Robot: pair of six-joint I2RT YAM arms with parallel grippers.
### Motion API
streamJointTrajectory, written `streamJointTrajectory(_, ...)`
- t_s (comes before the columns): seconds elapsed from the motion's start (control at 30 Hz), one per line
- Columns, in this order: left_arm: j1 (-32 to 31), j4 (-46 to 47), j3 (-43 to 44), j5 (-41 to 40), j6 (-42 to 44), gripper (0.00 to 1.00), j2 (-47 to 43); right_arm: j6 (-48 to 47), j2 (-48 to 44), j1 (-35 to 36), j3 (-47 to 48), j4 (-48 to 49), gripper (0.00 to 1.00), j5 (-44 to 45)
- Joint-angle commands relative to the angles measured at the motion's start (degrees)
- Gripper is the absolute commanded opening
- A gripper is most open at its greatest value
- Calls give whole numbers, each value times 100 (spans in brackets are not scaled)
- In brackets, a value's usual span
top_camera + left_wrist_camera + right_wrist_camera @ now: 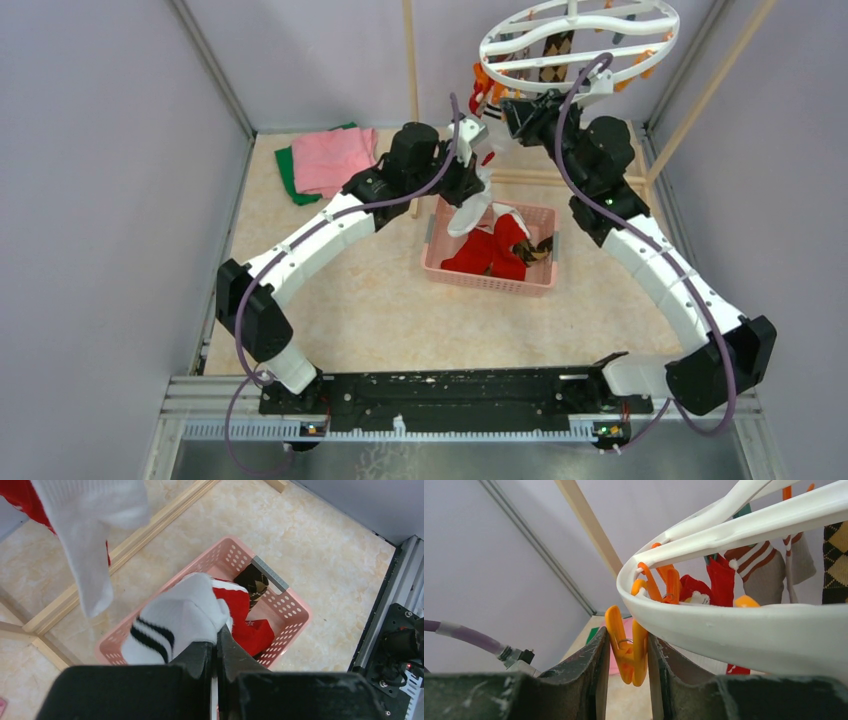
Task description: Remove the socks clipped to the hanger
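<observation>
The white ring hanger point(500, 52) hangs at the back right with several socks clipped under it, among them an argyle one point(556, 55). In the right wrist view its rim point(749, 625) fills the frame, with red point(722, 580), brown-striped point(769, 575) and argyle point(835, 565) socks behind. My right gripper point(626, 637) is shut on an orange clip point(626, 652) at the rim. My left gripper point(218, 635) is shut on a white sock with black stripes point(180, 620), held over the pink basket point(292, 605). Red socks point(252, 630) and an argyle sock point(255, 582) lie inside the basket.
Another white sock point(90, 545) hangs at the left wrist view's upper left, its top out of frame. Folded pink point(335, 158) and green point(287, 172) cloths lie at the back left. The wooden rack's post point(410, 80) and floor bar point(150, 530) stand beside the basket.
</observation>
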Motion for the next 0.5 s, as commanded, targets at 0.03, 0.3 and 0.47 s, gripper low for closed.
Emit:
streamJointTrajectory(0.03, 1, 173, -63, -190, 229, 0, -296, 109, -329, -32, -116, 67, 25, -10)
streamJointTrajectory(0.3, 43, -250, -698, -443, 1001, 69, -379, 1, -875, -32, -803, -417, 99, -136)
streamJointTrajectory(0.47, 82, -681, -772, -723, 1460, 96, -282, 76, -1332, -32, -1287, -748, 99, -292)
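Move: The left hand holds the white sock; the pink basket's middle is about 3 cm ahead, 3 cm right and 25 cm below, the argyle sock 4 cm ahead, 12 cm right and 27 cm below. The right hand's fingers already hold an orange clip at their tips; the hanger's middle lies some 12 cm ahead, 11 cm right and 5 cm above, a striped white sock hanging 8 cm ahead, 3 cm left and 8 cm below. Left sinks 6 cm, drifting left, letting white sock go; right releases clip, going 5 cm down and back. ##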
